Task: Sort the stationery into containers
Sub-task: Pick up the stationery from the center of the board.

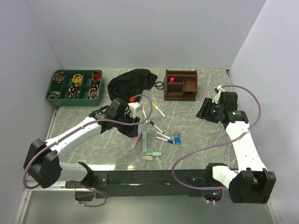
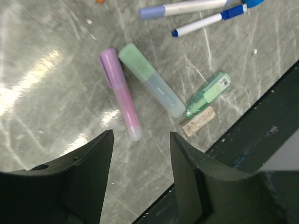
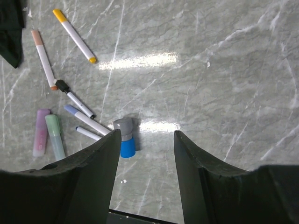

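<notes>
Stationery lies loose on the marble table: a pink highlighter (image 2: 120,95) beside a green highlighter (image 2: 150,78), a small green piece (image 2: 209,92), a small eraser (image 2: 198,127) and two pens (image 2: 184,7). My left gripper (image 2: 141,136) is open and empty, well above the table near the pink highlighter's end; it also shows in the top view (image 1: 132,125). My right gripper (image 3: 147,134) is open and empty, above the table right of a blue-capped piece (image 3: 125,139). The brown organiser (image 1: 180,85) stands at the back, the green tray (image 1: 50,91) at the back left.
A black cloth (image 1: 131,81) lies between the tray and the organiser. A yellow-capped marker (image 3: 74,36) and a pink-capped marker (image 3: 44,58) lie farther back. The tray's compartments hold coiled items. A black frame bar (image 1: 154,177) runs along the table's near edge.
</notes>
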Action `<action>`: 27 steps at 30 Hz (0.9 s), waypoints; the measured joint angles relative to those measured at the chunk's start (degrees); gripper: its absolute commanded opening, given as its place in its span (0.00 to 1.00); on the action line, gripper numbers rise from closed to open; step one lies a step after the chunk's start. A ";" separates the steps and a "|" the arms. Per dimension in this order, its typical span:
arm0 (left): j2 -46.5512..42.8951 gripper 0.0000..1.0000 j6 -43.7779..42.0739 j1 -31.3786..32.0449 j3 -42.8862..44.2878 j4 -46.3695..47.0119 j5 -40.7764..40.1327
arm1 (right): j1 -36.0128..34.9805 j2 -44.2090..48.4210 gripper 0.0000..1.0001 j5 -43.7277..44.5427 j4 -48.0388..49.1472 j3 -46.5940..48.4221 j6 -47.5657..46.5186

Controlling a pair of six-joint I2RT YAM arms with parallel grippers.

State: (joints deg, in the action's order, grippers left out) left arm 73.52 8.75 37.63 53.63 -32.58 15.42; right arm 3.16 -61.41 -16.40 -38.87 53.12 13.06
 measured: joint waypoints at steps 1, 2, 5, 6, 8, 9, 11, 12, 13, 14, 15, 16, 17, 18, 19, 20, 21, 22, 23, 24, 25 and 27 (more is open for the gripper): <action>0.74 0.56 0.20 -0.20 0.00 0.00 0.74 | 0.00 0.26 0.57 -0.17 0.00 -0.09 0.15; 1.46 0.56 0.50 -0.31 0.02 0.00 1.46 | 0.00 0.63 0.57 -0.26 0.00 -0.26 0.22; 4.09 0.55 1.22 -0.31 0.02 0.15 2.95 | 0.00 1.90 0.57 -0.57 -0.09 -1.40 0.59; 5.35 0.55 1.46 -0.31 0.04 0.22 3.41 | 0.00 2.29 0.57 -0.66 -0.13 -1.86 0.63; 7.21 0.55 1.81 -0.31 0.07 0.33 3.76 | 0.00 2.82 0.57 -0.83 -0.33 -2.80 0.87; 8.04 0.56 2.12 -0.31 0.07 0.57 3.78 | 0.00 2.93 0.57 -0.87 -0.42 -3.04 0.96; 9.94 0.56 2.93 -0.31 0.20 1.03 3.69 | 0.00 2.95 0.57 -1.03 -0.57 -3.45 1.07; 10.82 0.56 3.13 -0.31 0.48 1.11 3.48 | 0.02 2.95 0.57 -1.05 -0.55 -3.61 1.09; 11.85 0.57 3.50 -0.31 0.94 1.51 3.10 | 0.11 2.97 0.57 -1.09 -0.63 -3.72 1.14; 12.46 0.57 3.65 -0.31 1.20 1.79 2.82 | 0.17 2.97 0.57 -1.11 -0.63 -3.72 1.25; 13.20 0.57 4.02 -0.31 1.68 1.90 2.56 | 0.31 2.97 0.57 -1.11 -0.59 -3.72 1.27; 13.97 0.57 4.09 -0.31 2.16 2.16 2.34 | 0.48 2.99 0.57 -1.22 -0.59 -3.72 1.29; 14.73 0.57 4.20 -0.33 2.60 2.45 2.16 | 0.59 2.99 0.57 -1.25 -0.57 -3.72 1.40; 15.50 0.56 4.26 -0.31 2.95 2.80 2.08 | 0.66 2.99 0.57 -1.27 -0.55 -3.76 1.49; 16.26 0.55 4.35 -0.31 3.26 3.17 1.86 | 0.74 2.99 0.57 -1.29 -0.55 -3.80 1.53; 17.16 0.55 4.50 -0.31 3.54 3.39 1.62 | 0.76 2.99 0.57 -1.31 -0.37 -3.96 1.66; 17.92 0.55 4.57 -0.31 3.74 3.63 1.27 | 0.81 2.99 0.57 -1.33 -0.37 -4.02 1.70; 18.69 0.55 4.70 -0.31 3.93 3.78 1.03 | 0.87 2.97 0.57 -1.42 -0.33 -4.04 1.73; 19.52 0.55 4.83 -0.33 4.09 4.04 0.81 | 0.96 2.95 0.57 -1.46 -0.31 -4.07 1.77; 20.22 0.55 5.05 -0.33 4.31 4.15 0.72 | 1.03 2.95 0.57 -1.49 -0.20 -4.07 1.86; 21.00 0.54 5.14 -0.33 4.55 4.31 0.46 | 1.11 2.95 0.57 -1.51 -0.13 -4.07 1.88; 22.64 0.52 5.46 -0.31 5.05 4.61 -0.26 | 1.33 2.84 0.57 -1.64 0.02 -4.07 1.90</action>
State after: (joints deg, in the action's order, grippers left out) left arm 96.16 14.22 37.32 58.67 -27.97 15.16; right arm 4.49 -58.57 -18.04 -38.85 49.06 14.96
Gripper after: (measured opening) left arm 0.547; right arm 0.571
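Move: The purple highlighter lies about 12 cm below the left hand, some 2 cm ahead and 1 cm to its right. From this hand, the green highlighter is 1 cm ahead and 5 cm right, the green tube 6 cm back and 10 cm right, and the eraser 7 cm back and 6 cm right, all at table height. From the right hand, the purple highlighter lies roughly 33 cm left, 5 cm back and 16 cm below. Fingers staying open, the left hand sinks about 8 cm towards the purple highlighter, tilting some 15 degrees, without gripping. ##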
